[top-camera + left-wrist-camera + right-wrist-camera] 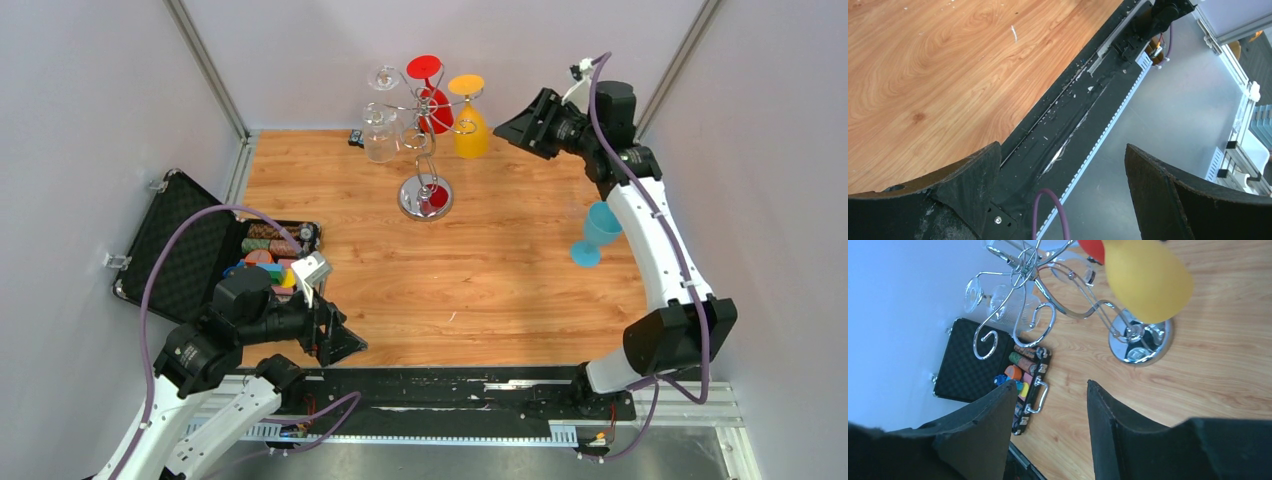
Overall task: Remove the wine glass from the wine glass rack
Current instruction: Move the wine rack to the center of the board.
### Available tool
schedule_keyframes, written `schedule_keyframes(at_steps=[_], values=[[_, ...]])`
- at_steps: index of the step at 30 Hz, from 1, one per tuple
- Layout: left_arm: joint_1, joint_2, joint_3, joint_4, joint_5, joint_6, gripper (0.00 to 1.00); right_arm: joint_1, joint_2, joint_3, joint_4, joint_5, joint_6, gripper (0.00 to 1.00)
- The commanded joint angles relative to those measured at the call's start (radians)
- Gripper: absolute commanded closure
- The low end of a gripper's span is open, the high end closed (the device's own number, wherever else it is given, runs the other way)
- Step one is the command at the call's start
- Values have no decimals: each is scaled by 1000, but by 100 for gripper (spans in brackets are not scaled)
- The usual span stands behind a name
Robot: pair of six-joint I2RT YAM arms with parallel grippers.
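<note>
The chrome wine glass rack (425, 196) stands at the back middle of the wooden table. A clear glass (380, 130), a red glass (434, 100) and a yellow wine glass (470, 125) hang bowl-down from its hook arms. My right gripper (512, 126) hovers just right of the yellow glass, open, with nothing between its fingers. In the right wrist view the yellow glass (1148, 280) and the rack (1048, 310) lie beyond the right gripper (1050, 390). A blue wine glass (597, 232) is on the table beside the right arm. My left gripper (345, 340) is open and empty.
An open black case (190, 255) with coloured chips lies at the table's left edge, also in the right wrist view as the case (970, 365). The left wrist view shows the left gripper (1063, 150) over the black rail (1068, 115) at the table's near edge.
</note>
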Motion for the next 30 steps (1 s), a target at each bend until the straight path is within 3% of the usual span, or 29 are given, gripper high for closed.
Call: schedule_keyframes(at_steps=[1, 9, 30], values=[[2, -3, -3, 22, -37, -26, 0, 39, 16, -33, 163, -21, 139, 47], [2, -12, -3, 20, -59, -37, 0, 72, 38, -102, 302, -14, 302, 47], [0, -32, -6, 9, -74, -39, 0, 132, 146, -118, 454, 24, 584, 51]])
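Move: The wine rack's empty wire hook on its right side, the likely grip, lies about 10 cm to the right gripper's left and 3 cm ahead, roughly level with its fingers. The rack's centre pole stands some 18 cm left and 7 cm ahead of this gripper; the yellow glass hangs about 10 cm left and 11 cm ahead, its middle 5 cm lower. From the left gripper the hook is some 37 cm ahead, 22 cm right and 11 cm higher. Bring the right gripper about 7 cm to the left, with some 3 cm forward, in to the empty hook of the wine rack, on the near side of the yellow glass. Roll the wrist some 25 degrees clockwise, as seen from behind the hand, keeping the fingers half open so that the wire comes to lie in front of the gap; don't close yet. ##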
